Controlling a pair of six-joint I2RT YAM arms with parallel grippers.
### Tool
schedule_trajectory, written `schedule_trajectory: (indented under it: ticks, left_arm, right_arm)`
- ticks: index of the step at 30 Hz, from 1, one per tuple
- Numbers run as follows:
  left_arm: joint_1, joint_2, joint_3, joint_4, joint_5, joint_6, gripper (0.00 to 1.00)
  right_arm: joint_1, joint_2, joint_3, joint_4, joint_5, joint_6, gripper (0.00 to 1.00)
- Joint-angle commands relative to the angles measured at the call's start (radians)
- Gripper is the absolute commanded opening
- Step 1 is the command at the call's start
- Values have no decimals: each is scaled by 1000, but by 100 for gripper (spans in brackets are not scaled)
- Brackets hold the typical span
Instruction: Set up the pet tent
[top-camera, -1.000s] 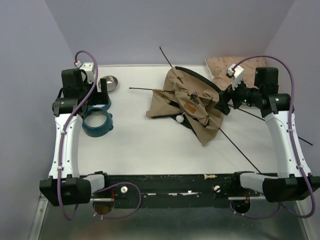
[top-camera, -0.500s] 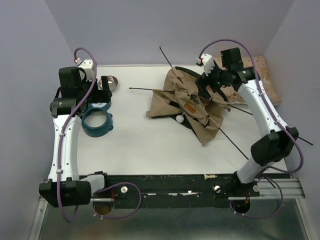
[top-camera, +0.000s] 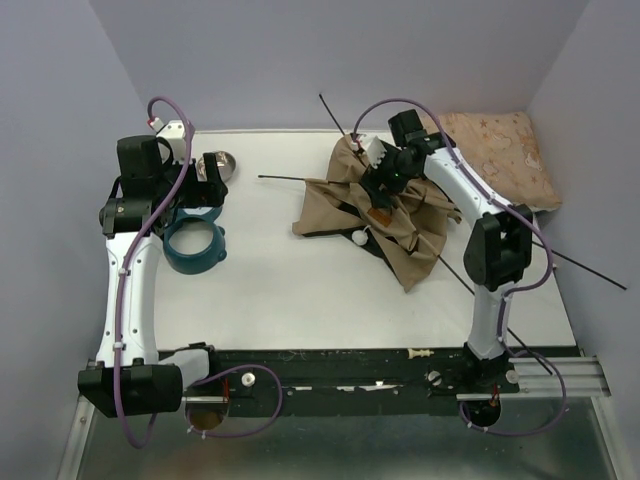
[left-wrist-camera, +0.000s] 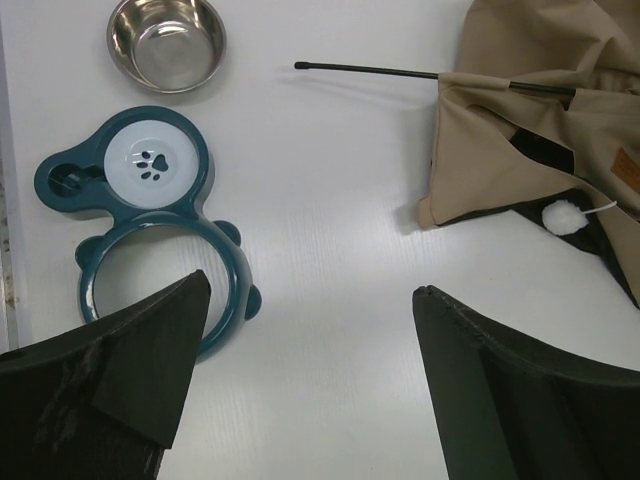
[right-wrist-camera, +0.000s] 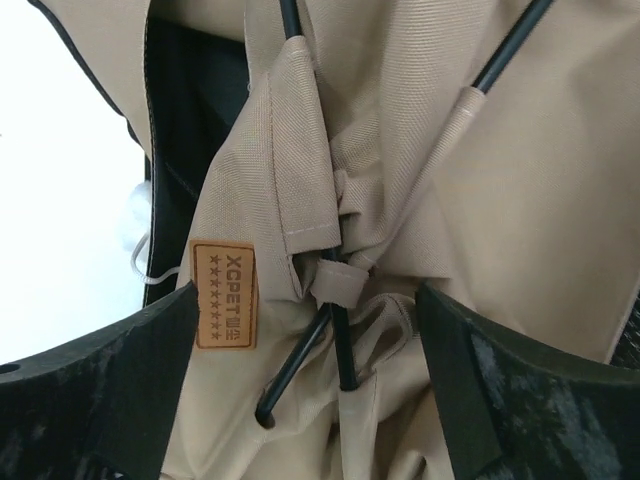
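Observation:
The pet tent (top-camera: 408, 232) lies collapsed at centre right, a crumpled heap of tan fabric with thin black poles (top-camera: 290, 178) sticking out on several sides. Its white pom-pom (top-camera: 356, 238) rests at the near edge. My right gripper (top-camera: 383, 190) hovers open just above the tent's middle. In the right wrist view its fingers (right-wrist-camera: 130, 370) flank two crossed poles (right-wrist-camera: 338, 340), a fabric loop (right-wrist-camera: 338, 281) and the orange label (right-wrist-camera: 224, 295), and grip nothing. My left gripper (left-wrist-camera: 310, 285) is open above the table by the bowl and feeder stand, far left of the tent (left-wrist-camera: 490, 150).
A steel bowl (top-camera: 222, 165) and a teal feeder stand (top-camera: 195, 240) sit at the back left under the left arm. A pink patterned cushion (top-camera: 500, 150) lies in the back right corner. One long pole (top-camera: 580, 268) reaches past the table's right edge.
My right arm swung left from beside the tent to over its middle, uncovering the pink cushion. The tent and the left arm have not moved.

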Motion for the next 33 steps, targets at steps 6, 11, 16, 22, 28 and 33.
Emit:
schedule_trajectory:
  ticks: [6, 11, 16, 22, 28, 33]
  left_arm:
    - [1, -24, -15, 2, 21, -50, 99]
    - [3, -24, 26, -25, 27, -83, 99]
    - [3, -35, 70, -41, 66, -108, 99]
    - [1, -155, 11, 68, 161, -116, 99]
    - [3, -300, -138, 217, 271, -142, 99]
    - [3, -335, -215, 188, 224, -198, 99]
  right_arm:
    - [57, 29, 7, -45, 33, -82, 40]
    - [88, -100, -36, 47, 50, -21, 1]
    - [88, -212, -10, 86, 3, 1, 1]
    - [105, -149, 184, -26, -145, -28, 1]
    - [148, 35, 423, -57, -203, -22, 1]
    - [200, 99, 404, 56, -179, -14, 1]
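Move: Just below the right hand's open fingers, about 1 cm to the left and 2 cm down, is the fabric sleeve where the tent's black poles cross. From this hand the orange label lies about 4 cm back and level sideways, and the white pompom some 7 cm back and 3 cm left, lower down. The pillow is roughly 13 cm ahead and 24 cm right. From the left hand the pole sleeve lies about 10 cm ahead, 32 cm right and 18 cm lower. Sinking a last 2 cm, the right hand shuts its fingers on the pole sleeve, pinches the cloth and poles, then hauls them up and swings left, about 12 cm left and 13 cm higher in all, dipping slightly at the end as the wrist tilts up and turns counter-clockwise. The open left hand then backs off some 7 cm while rising as much, drifting right, its fingers tipping up. ##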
